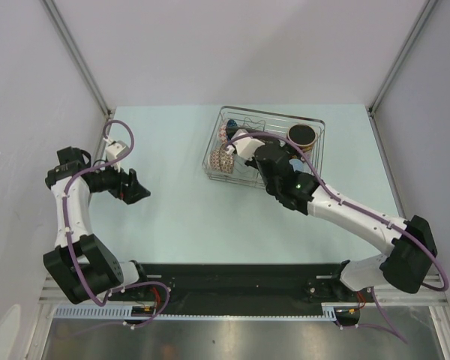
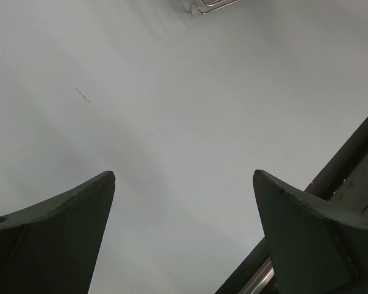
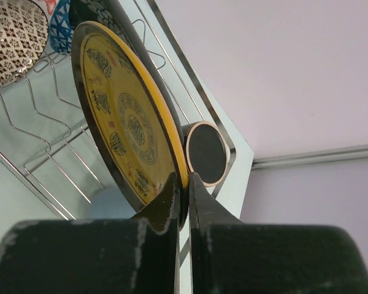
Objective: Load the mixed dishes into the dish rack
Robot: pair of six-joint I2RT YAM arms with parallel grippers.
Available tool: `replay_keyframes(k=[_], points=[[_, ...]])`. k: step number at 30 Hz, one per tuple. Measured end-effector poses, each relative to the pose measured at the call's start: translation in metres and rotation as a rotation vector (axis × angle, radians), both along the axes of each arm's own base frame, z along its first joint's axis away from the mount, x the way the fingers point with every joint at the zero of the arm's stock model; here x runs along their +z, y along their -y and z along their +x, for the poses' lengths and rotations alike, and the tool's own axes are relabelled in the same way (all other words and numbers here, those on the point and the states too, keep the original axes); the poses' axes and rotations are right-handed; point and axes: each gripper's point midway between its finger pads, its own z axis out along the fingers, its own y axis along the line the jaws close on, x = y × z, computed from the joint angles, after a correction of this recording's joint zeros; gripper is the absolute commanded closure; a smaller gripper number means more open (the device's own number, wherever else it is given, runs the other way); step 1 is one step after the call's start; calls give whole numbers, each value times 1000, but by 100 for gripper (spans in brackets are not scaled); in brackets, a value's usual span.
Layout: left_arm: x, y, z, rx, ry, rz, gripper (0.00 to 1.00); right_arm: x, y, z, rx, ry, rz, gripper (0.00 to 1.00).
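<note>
My right gripper (image 3: 185,180) is shut on the lower rim of the small yellow patterned plate (image 3: 122,122) and holds it on edge over the silver wire dish rack (image 3: 49,128). A dark plate edge (image 3: 104,12) shows right behind it. In the rack lie the beige-pink patterned bowl (image 3: 15,37), the blue patterned bowl (image 3: 60,27) and the black mug (image 3: 205,153). From above, the right arm reaches into the dish rack (image 1: 319,124), between the beige-pink bowl (image 1: 224,160) and the black mug (image 1: 302,136). My left gripper (image 1: 139,187) hangs open at the left, holding nothing (image 2: 184,174).
A corner of the rack's wire (image 2: 211,5) shows at the top of the left wrist view. The black rail (image 2: 349,165) along the table's near edge runs to the right of the left fingers. White walls close in the table on three sides.
</note>
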Motion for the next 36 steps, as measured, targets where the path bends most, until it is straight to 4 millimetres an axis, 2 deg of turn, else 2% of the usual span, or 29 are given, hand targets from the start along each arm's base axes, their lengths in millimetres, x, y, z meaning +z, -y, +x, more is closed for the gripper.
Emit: replay_keyframes(k=[13,25,36], points=[[-4,0,1,4,0,-2,0,-53,-17,15,26,-21,-159,100],[-10,0,0,4,-8,-5,0,-70,-34,30,50,24,-248,100],[-11,0,1,4,-2,-2,0,-101,-49,36,88,-3,-287,100]])
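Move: The right hand holds the yellow plate above the rack; the free slot for it is about 6 cm ahead, 6 cm left and 18 cm below. The black tray stands just beyond the slot, 10 cm ahead and 3 cm left of the hand; the brown patterned bowl is 4 cm ahead and 11 cm left, the blue cup 1 cm ahead and 7 cm right. From the left hand, the slot lies some 11 cm ahead, 25 cm right. The right hand lowers the gripped plate about 10 cm, drifting left and slightly forward, rolling left-side-down towards the slot. ##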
